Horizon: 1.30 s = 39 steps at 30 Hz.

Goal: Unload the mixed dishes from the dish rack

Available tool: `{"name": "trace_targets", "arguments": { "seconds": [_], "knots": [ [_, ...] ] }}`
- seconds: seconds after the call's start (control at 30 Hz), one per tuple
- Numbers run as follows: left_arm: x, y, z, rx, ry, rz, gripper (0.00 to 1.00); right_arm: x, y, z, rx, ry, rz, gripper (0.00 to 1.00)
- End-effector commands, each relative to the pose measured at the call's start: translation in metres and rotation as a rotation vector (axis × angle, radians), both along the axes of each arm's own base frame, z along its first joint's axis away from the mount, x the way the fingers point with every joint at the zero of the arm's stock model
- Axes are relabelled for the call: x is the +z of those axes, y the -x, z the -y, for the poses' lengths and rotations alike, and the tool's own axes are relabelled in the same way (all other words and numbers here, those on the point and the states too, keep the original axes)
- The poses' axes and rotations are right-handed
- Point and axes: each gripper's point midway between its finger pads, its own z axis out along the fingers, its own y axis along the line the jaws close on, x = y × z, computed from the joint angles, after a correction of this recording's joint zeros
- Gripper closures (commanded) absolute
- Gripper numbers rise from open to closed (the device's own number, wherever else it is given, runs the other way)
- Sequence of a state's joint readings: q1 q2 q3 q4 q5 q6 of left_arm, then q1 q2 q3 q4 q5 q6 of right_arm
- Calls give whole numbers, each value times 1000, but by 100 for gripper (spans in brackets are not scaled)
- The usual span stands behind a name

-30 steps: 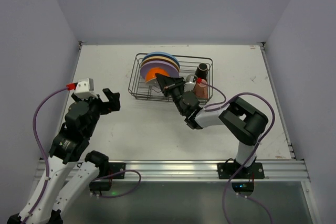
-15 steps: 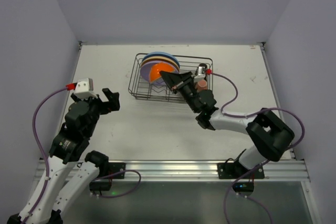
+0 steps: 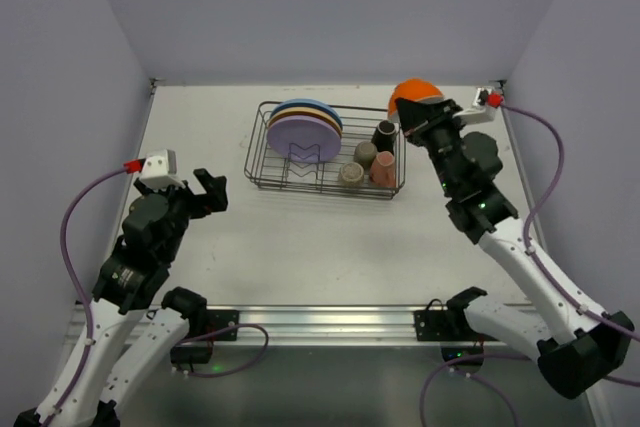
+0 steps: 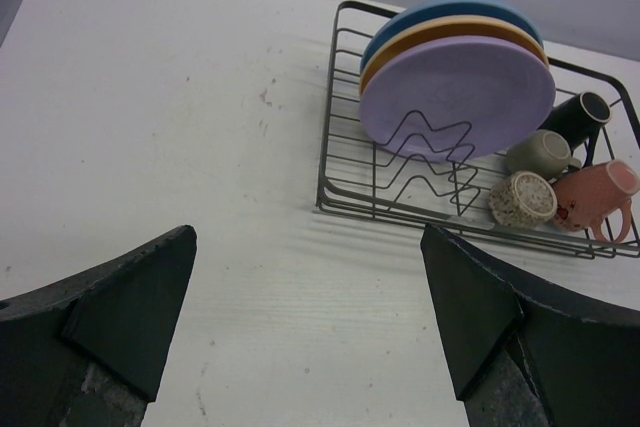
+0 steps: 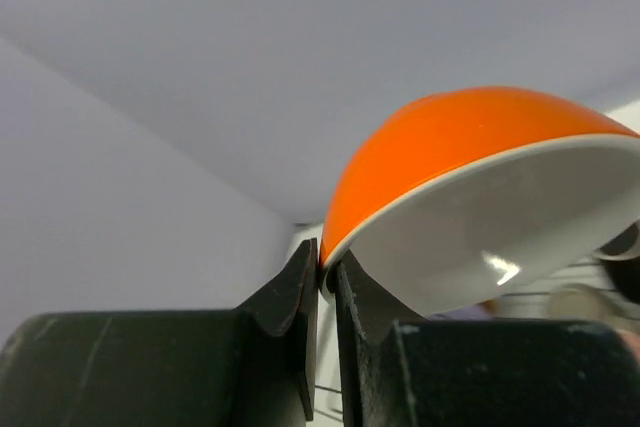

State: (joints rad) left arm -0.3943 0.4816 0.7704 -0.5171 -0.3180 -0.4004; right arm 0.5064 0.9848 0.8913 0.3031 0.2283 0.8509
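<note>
My right gripper (image 3: 410, 109) is shut on the rim of the orange bowl (image 3: 410, 95), white inside, and holds it in the air past the rack's right end; the right wrist view shows the rim (image 5: 470, 157) pinched between the fingers (image 5: 300, 287). The black wire dish rack (image 3: 262, 159) stands at the table's back middle. In it the plates stand on edge at the left, purple (image 3: 303, 134) in front, yellow-tan and blue (image 3: 300, 105) behind. The dark brown cup (image 3: 384, 133), olive-grey cup (image 3: 364, 153), beige cup (image 3: 351, 174) and pink cup (image 3: 383, 169) lie at its right end. My left gripper (image 3: 207, 190) is open and empty, left of the rack.
White walls close the table at the back and both sides. The right arm's cable (image 3: 545, 157) hangs along the right wall. The rack also shows in the left wrist view (image 4: 345, 197), ahead and to the right of the open fingers (image 4: 130, 297).
My right gripper has lifted the orange bowl out of the rack and swung it right and back, to above the rack's right end. The left arm has not moved.
</note>
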Motion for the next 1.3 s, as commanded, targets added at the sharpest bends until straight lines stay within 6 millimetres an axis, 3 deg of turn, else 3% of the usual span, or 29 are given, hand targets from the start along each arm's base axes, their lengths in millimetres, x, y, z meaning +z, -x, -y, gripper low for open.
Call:
{"name": "trace_targets", "arguments": {
  "seconds": [0.0,0.17,0.2,0.27,0.3,0.33,0.43,0.57,0.63,0.67,0.87,1.03,1.27],
  "knots": [
    [9,-1,1,-7,-5,34,0,-40,-7,58,-173,409,-238,100],
    [11,1,0,-10,1,46,0,-72,-27,119,-218,648,-483,100],
    [11,1,1,-12,1,45,0,-89,-34,125,-190,717,-565,100],
    [12,2,2,-19,4,52,0,-100,-40,136,-162,750,-637,100],
    [13,3,2,-19,5,53,0,-99,-43,139,-144,782,-643,100],
    [13,3,2,-22,5,55,0,-118,-44,140,-110,801,-719,100],
    [13,4,4,-31,6,55,0,-137,-42,141,-21,841,-809,100],
    [14,6,8,-48,8,60,0,-183,-52,160,21,912,-998,100],
    [15,7,8,-47,10,65,0,-190,-53,156,103,903,-1026,100],
    [16,7,8,-48,11,66,0,-197,-62,159,112,911,-1051,100],
    [16,8,8,-50,11,70,0,-225,-67,183,89,994,-1200,100],
    [17,10,10,-59,15,73,0,-262,-68,189,125,1024,-1311,100],
    [24,15,6,-49,28,103,0,-282,-73,204,79,1085,-1391,100]
  ]
}}
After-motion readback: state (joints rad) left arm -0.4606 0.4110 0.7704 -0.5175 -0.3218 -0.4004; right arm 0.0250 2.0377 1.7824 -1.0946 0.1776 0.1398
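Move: My right hand already holds the orange bowl by its rim, high above the rack's right end. The bare table it is going to lies roughly 22 cm to the right, 6 cm ahead and 38 cm below. The pink mug is about 5 cm ahead and 2 cm left, the black cup some 13 cm ahead and 2 cm left, both around 34 cm down. From my left hand, that bare spot is about 60 cm right, 16 cm ahead and 26 cm lower. I swing the bowl rightwards and somewhat forward with my right hand, clear of the rack's end, then bring it down beside the rack: about 19 cm right and 30 cm down in all. My wrist rolls and tips through nearly a quarter turn or more, until the fingers point down, and they keep their pinch on the rim. ##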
